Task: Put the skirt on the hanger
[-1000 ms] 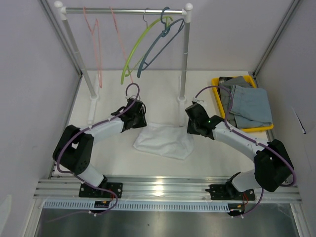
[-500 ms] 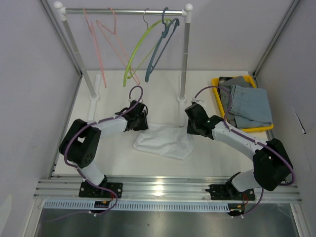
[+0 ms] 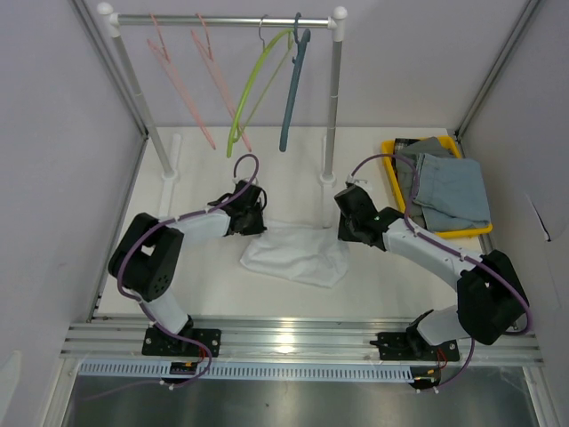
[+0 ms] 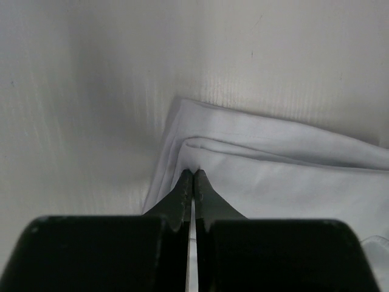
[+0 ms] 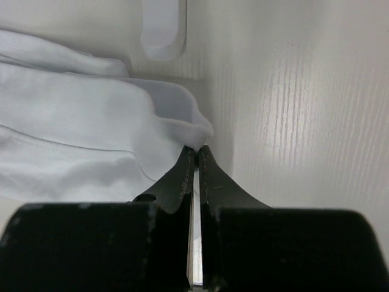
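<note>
The white skirt (image 3: 298, 253) lies crumpled on the table between the two arms. My left gripper (image 3: 254, 228) is shut on the skirt's left edge; in the left wrist view its tips (image 4: 193, 174) pinch a fold of the white cloth (image 4: 279, 176). My right gripper (image 3: 341, 233) is shut on the skirt's right corner, and the right wrist view shows the tips (image 5: 196, 149) nipping the cloth (image 5: 79, 131). Several hangers hang on the rail (image 3: 222, 19) at the back: two pink (image 3: 200, 76), one green (image 3: 253, 84), one blue (image 3: 293, 89).
The rack's white posts (image 3: 332, 98) and feet (image 5: 163, 27) stand just behind the skirt. A yellow tray (image 3: 392, 169) with folded grey-blue garments (image 3: 449, 191) sits at the right. Grey walls close in the left and right sides.
My left gripper has come down onto the skirt's left edge and shut on it. The hangers on the rail have swung. The right arm has stayed put.
</note>
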`<state>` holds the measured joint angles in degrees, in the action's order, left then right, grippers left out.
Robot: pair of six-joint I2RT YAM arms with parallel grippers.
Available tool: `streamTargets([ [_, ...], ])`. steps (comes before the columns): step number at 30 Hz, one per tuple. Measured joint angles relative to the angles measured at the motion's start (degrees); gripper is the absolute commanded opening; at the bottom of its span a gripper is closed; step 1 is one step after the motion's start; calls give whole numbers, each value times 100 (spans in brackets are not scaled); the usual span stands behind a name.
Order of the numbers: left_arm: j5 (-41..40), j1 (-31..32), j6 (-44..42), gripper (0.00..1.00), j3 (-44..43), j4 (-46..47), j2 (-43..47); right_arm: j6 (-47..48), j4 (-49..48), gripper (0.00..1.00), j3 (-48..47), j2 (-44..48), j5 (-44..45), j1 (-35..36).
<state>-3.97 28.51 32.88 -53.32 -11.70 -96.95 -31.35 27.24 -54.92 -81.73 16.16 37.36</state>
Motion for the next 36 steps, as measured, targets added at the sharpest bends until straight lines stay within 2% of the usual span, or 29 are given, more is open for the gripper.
streamTargets([
  [3, -17, 0, 2, 0, 2, -61, 83, 13, 44, 0, 0, 81, 4, -15],
  [6, -37, 7, 7, 0, 125, -181, 588, 28, 144, 0, -4, 310, 17, -28],
  [12, -107, 101, 4, 0, 555, -442, 2942, 170, 435, 0, -264, 1108, 173, 15],
  [17, -192, 212, -4, 0, 581, -680, 4815, 428, 492, 0, -721, 2022, 367, 225],
  [24, -175, 518, -50, 0, 573, -1255, 6406, 879, 527, 0, -1228, 3045, 616, 1034],
  [30, -190, 573, -98, 0, -17, -1827, 6730, 1078, 787, 0, -1856, 3163, 828, 1478],
  [33, -247, 577, -98, 0, -321, -1860, 6498, 1139, 850, 0, -2024, 2949, 1001, 1486],
  [36, -409, 577, -85, 0, -391, -1759, 5912, 1215, 846, 0, -2039, 2551, 942, 1178],
])
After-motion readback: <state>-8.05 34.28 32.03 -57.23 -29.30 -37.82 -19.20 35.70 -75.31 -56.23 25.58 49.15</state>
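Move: The white skirt, both its upper corners already pinched, has its middle about 9 cm to the left hand's right, 5 cm back and some 1 cm below; it lies about 12 cm left, 4 cm back and 4 cm below the right hand. From the left hand, the green hanger hangs some 17 cm ahead, 3 cm right and 28 cm up. From the right hand, the stand's right foot is about 16 cm ahead, 4 cm left and 6 cm lower. The skirt is swept up off the table by both hands, fingers staying shut on its corners: each rises fast by some 30 cm while drawing back, the left farther and also outward to the left, so the waist is pulled wide. The wrists tip the fingertips up roughly 40 degrees; at the very end both hands start forward and down again. ##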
